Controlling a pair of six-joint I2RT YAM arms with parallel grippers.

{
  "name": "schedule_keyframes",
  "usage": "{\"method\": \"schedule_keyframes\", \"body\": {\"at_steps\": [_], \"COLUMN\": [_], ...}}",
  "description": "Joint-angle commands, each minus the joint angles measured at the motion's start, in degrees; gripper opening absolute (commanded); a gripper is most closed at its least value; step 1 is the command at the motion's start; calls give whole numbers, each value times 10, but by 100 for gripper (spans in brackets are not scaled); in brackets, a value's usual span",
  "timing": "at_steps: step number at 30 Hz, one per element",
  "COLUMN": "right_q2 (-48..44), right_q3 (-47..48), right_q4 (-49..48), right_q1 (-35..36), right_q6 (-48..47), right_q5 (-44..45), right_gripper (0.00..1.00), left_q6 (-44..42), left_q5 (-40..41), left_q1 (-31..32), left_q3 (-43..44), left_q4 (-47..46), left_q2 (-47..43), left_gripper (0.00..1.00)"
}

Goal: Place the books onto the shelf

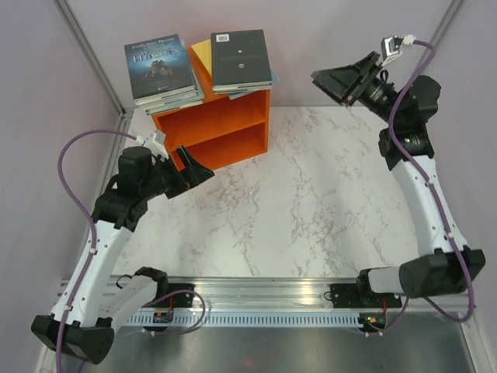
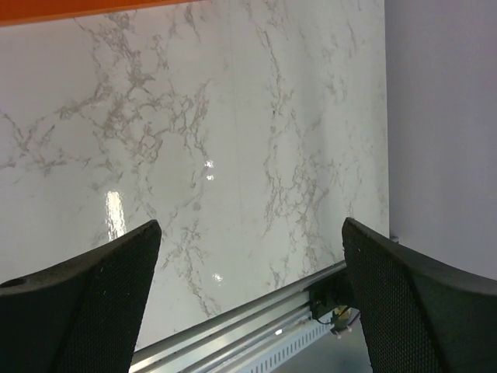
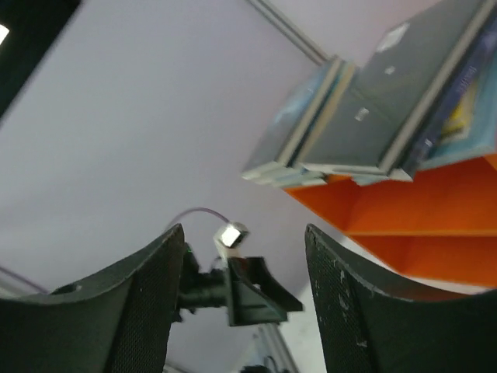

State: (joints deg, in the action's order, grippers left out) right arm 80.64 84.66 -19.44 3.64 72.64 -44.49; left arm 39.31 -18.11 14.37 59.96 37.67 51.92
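Observation:
The orange shelf [image 1: 225, 128] stands at the back of the marble table, its open front facing the arms. Two stacks of books lie on its top: a dark blue cover [image 1: 159, 66] tops the left stack, a black cover [image 1: 241, 58] the right one. Both compartments look bare. My left gripper [image 1: 190, 172] hangs open and empty at the shelf's lower left front corner. My right gripper [image 1: 342, 81] is raised to the right of the shelf, open with nothing between its fingers. The right wrist view shows the books [image 3: 388, 101] resting on the shelf [image 3: 419, 210] beyond the gripper [image 3: 245, 233].
In the left wrist view the open gripper [image 2: 252, 233] looks across the marble table [image 2: 233, 116] toward the metal rail [image 2: 256, 318], with the shelf's orange edge [image 2: 78, 9] at the top. Pale walls enclose the table on the left, back and right.

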Motion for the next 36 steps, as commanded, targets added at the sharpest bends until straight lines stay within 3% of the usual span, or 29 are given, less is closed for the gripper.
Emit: {"method": "schedule_keyframes", "body": {"at_steps": [1,2,6,9,12,14,15,16,19,20,26,27,30,32,36], "right_q2": [-11,-51,-142,-194,-228,-252,-260,-271,-288,-299,-347,-352,-361,-355,-336], "right_q3": [-34,-64,-119,-164,-204,-223,-226,-226,-224,-225,-257,-263,-285,-295,-322], "right_q4": [433,448,529,570,585,587,593,595,599,601,600,595,591,592,569], "right_q1": [23,23,43,51,53,54,54,54,53,54,54,53,53,54,54], "right_q6": [-316,-331,-403,-413,-408,-413,-414,-413,-414,-412,-357,-350,-328,-317,-291], "right_q5": [78,92,174,209,223,222,224,229,240,249,345,352,391,418,461], "right_gripper": [69,69,70,72,73,75,76,76,78,78,92,96,96,96,98], "left_q6": [-42,-86,-137,-193,-262,-326,-376,-380,-366,-366,-355,-356,-361,-363,-367], "left_q5": [40,212,313,336,355,381,381,380,331,319,256,258,246,234,236], "left_q1": [-3,-3,-3,-3,-3,-6,-10,-20,-72,-80,-118,-120,-121,-120,-118], "left_q3": [24,20,-60,-170,-288,-374,-402,-427,-446,-463,-450,-456,-499,-483,-486], "left_q4": [17,16,-63,-186,-350,-512,-569,-642,-723,-796,-910,-963,-1083,-1032,-1040], "left_q2": [4,4,-9,-30,-45,-40,-34,-1,74,117,223,250,308,294,295], "left_gripper": [100,100,100,100,100,100,100,100,100,100,98,98,100,100,100]}}
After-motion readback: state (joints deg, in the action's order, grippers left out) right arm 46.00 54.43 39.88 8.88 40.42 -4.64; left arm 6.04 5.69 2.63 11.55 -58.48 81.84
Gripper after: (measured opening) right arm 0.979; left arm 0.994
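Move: From the left hand, empty and wide open, the orange shelf's middle lies about 32 cm ahead, 3 cm left and some 8 cm lower; its near left bottom corner is roughly 16 cm ahead, 13 cm left and 25 cm below. From the empty right hand the shelf lies about 20 cm ahead, 31 cm left and 32 cm down, and the stack topped by the black book some 18 cm ahead, 21 cm left and 8 cm down. The right hand, already clear of the black-book stack, drops away from it by about 26 cm while drawing back and to the right, tipping its fingers from slightly up to forward-and-down and opening from about two-thirds to fully wide. The left hand, open and empty throughout, sweeps left and forward and sinks some 20 cm towards the shelf's near left bottom corner, rolling its left side up and swinging round to point straight ahead, nearly level. ##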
